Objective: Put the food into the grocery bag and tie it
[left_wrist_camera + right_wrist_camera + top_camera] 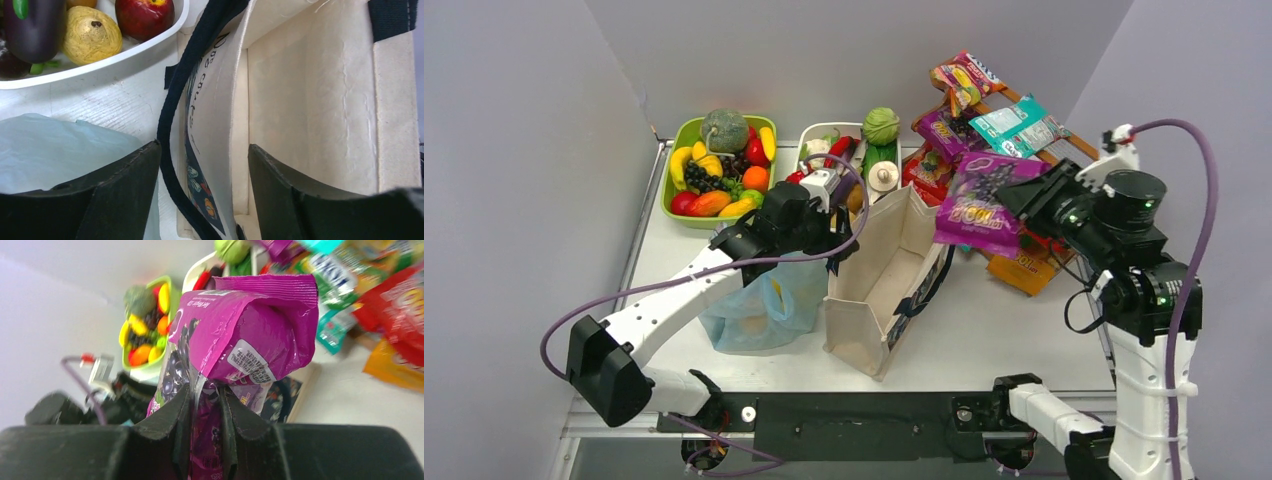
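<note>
The light-blue grocery bag (759, 305) lies crumpled on the table under my left arm; its pale plastic (50, 150) shows beside the left finger. My left gripper (830, 238) (204, 146) is open. It straddles the left wall and dark strap of a beige canvas tote (889, 290) (215, 100), with a gap on each side. My right gripper (1027, 200) (206, 390) is shut on the side edge of a purple snack packet (979, 200) (245, 335), held in the air over the tote's right rim. More food sits in trays at the back.
A green tray (674, 200) of toy fruit stands at the back left. A white tray (819, 130) (100, 62) of vegetables is beside it, holding a yellow piece (90, 35) and a red apple (145, 15). Snack packets (994, 120) pile on a rack at back right.
</note>
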You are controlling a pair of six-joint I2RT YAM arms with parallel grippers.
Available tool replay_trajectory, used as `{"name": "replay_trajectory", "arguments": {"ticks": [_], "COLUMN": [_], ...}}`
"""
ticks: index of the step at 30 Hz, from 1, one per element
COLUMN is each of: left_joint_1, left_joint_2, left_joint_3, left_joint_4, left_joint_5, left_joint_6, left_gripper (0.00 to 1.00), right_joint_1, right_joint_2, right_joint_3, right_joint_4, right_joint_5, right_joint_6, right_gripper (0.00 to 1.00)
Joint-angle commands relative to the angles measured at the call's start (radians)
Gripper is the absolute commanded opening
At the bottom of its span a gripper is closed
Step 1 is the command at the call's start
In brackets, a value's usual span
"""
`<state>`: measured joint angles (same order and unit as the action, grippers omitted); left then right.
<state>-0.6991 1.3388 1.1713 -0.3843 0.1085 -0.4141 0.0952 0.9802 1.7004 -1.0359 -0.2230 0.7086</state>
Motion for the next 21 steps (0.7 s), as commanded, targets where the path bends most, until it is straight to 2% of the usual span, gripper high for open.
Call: {"name": "replay_trajectory", "arguments": {"ticks": [1,2,3,4,5,7,9,13,21], "left_joint_1": [-0.013,-0.019,-0.020,-0.025,-0.028,-0.040,-0.059,-0.099,-0.167], "left_joint_2": [0.028,0.038,0.042,0.049,0.052,0.055,0.052,0.034,0.016], "left_joint_3": [0.011,0.013,0.018,0.022,0.031,0.048,0.067,0.096,0.153], "left_joint_4": [0.082,0.081,0.079,0.074,0.070,0.048,0.034,0.024,-0.005], "left_joint_5": [0.009,0.016,0.020,0.023,0.021,0.007,-0.015,-0.058,-0.121], "left_joint_6": [-0.015,-0.017,-0.019,-0.021,-0.023,-0.028,-0.036,-0.042,-0.077], "left_gripper": [0.53,0.47,0.33,0.25,0.11,0.00,0.00,0.00,0.00], "right_joint_1": [0.207,0.240,0.303,0.333,0.392,0.468,0.534,0.638,0.682], "right_joint_2": [-0.003,-0.001,0.004,0.007,0.013,0.023,0.030,0.054,0.085], "right_joint_3": [-0.020,-0.039,-0.048,-0.063,-0.071,-0.091,-0.131,-0.189,-0.265], "right_joint_4": [0.087,0.093,0.095,0.101,0.103,0.108,0.121,0.154,0.089], "right_joint_5": [0.106,0.152,0.176,0.228,0.252,0.322,0.407,0.481,0.622], "right_joint_6": [0.008,0.021,0.028,0.047,0.057,0.091,0.126,0.177,0.227], "right_gripper": [0.00,0.00,0.00,0.00,0.00,0.00,0.00,0.00,0.00]}}
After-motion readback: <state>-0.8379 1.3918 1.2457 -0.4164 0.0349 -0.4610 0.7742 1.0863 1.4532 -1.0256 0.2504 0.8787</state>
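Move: The left hand's open fingers already straddle the canvas bag's left rim, which lies about 1 cm to the right and 1 cm below; the blue plastic bag sits some 15 cm left and 9 cm back, the vegetable crate roughly 18 cm straight ahead. For the right hand, holding the purple snack bag, the canvas bag's mouth is about 13 cm left, 4 cm ahead and 22 cm below, the orange packet some 13 cm right and 6 cm ahead. The left fingers shut on the canvas bag's left rim, pinching it as the hand dips slightly, then draw it about 3 cm to the right and back, rising a little. Meanwhile the right hand keeps its grip on the purple snack bag and sweeps some 10 cm left and 12 cm down towards the canvas bag's mouth, first turning counter-clockwise, then tipping downward about 15 degrees. ##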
